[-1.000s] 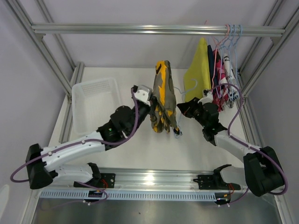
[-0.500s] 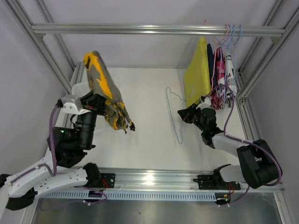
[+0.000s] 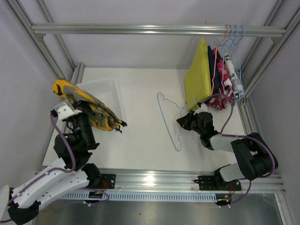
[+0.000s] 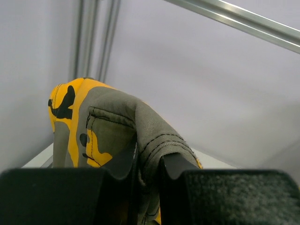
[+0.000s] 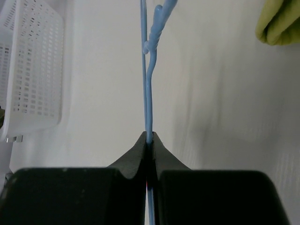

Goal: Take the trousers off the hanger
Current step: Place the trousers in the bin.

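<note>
The yellow-brown camouflage trousers are off the hanger, pinched in my left gripper above the white basket at the left. In the left wrist view the cloth is bunched between the jaws of the left gripper. My right gripper is shut on the bare blue wire hanger, which is over the table right of centre. In the right wrist view the wire of the hanger runs straight up from the right gripper. Yellow trousers, navy ones, pink-red ones and white lettered ones hang at the back right.
The hanging pairs are on wire hangers hooked over the aluminium rail across the back. Frame posts stand at both sides. The basket's perforated wall and a yellow trouser hem show in the right wrist view.
My left arm has swung the camouflage trousers from the table's middle out to the left, over the basket. The hanger now hangs bare in my right gripper, which has moved down.
</note>
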Robot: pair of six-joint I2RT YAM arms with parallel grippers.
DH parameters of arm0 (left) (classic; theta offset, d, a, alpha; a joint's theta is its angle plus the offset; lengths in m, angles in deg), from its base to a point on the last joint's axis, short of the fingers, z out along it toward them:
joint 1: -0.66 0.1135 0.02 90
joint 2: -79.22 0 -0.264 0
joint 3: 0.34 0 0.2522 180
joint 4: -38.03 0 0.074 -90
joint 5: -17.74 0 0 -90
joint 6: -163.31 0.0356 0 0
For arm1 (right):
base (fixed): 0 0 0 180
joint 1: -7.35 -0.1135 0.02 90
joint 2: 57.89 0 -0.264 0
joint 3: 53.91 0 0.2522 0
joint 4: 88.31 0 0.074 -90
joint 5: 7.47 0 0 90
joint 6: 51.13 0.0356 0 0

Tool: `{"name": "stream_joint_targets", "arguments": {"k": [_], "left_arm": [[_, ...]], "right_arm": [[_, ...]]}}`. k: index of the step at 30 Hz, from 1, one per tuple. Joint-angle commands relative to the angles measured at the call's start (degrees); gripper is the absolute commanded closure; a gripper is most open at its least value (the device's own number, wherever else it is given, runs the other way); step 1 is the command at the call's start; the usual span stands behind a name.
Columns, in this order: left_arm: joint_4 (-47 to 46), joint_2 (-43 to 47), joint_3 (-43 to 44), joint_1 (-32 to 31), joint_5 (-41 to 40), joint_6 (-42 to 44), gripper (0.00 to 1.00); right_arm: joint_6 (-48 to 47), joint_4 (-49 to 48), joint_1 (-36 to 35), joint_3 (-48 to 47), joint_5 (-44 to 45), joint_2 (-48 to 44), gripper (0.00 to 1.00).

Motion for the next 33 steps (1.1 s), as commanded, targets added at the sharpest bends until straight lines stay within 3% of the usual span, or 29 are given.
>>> {"name": "stream_joint_targets", "arguments": {"k": [1,7,12,14,19,25,33], "left_arm": [[-4.87,0.88,0.84,3.87,-0.59,-8.66,0.99],[4.73,-1.05,2.68,10.2,-3.23,-19.58,0.99],[7.02,-4.91,3.66,12.93,-5.42,-22.31,1.0],[10.61,-5.89,4.71,14.33,-6.56,-27.57,0.99],[32.32,-10.28,8.57,17.76,-8.5,-48.64,0.99],[33.83,-17.48,8.93,19.96,-7.54,-54.56,0.99],[31.73,-27.15,12.27,24.18,-0.86,-55.36,0.99]], "right_arm": [[-0.86,-0.45,-0.13,-0.28,-0.32,1.28,1.0],[-1.39,-0.28,-0.04,-0.46,-0.41,2.15,1.0],[-1.48,-0.45,0.04,-0.81,-0.85,3.3,1.0],[-1.39,-0.54,-0.04,-0.81,-1.12,3.39,1.0],[-1.83,0.69,0.04,-0.64,-1.2,2.42,1.0],[-2.53,2.62,-0.04,-0.2,-1.03,0.05,1.0],[-2.53,3.68,-0.04,-0.55,-2.08,-0.65,1.0]]}}
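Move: The left hand already has the camouflage trousers clamped high up. The middle of the bin lies roughly 19 cm ahead of it, 3 cm to its left and some 35 cm below. Down at table height, the side rail runs about 15 cm to the hand's left and 17 cm ahead, and the bare blue hanger is about 37 cm to its right and 11 cm ahead. From the right hand, which holds that hanger, the bin is about 41 cm left, 12 cm ahead and 4 cm lower. Down and forward into the bin's space goes the left hand, after first shifting some 3 cm left: about 12 cm lower and 9 cm farther out by the end. The wrist tips downward and swings counter-clockwise, each by some 20 degrees, while the fingers keep their grip on the trousers. The right hand keeps pinching the hanger and sinks about 2 cm. ##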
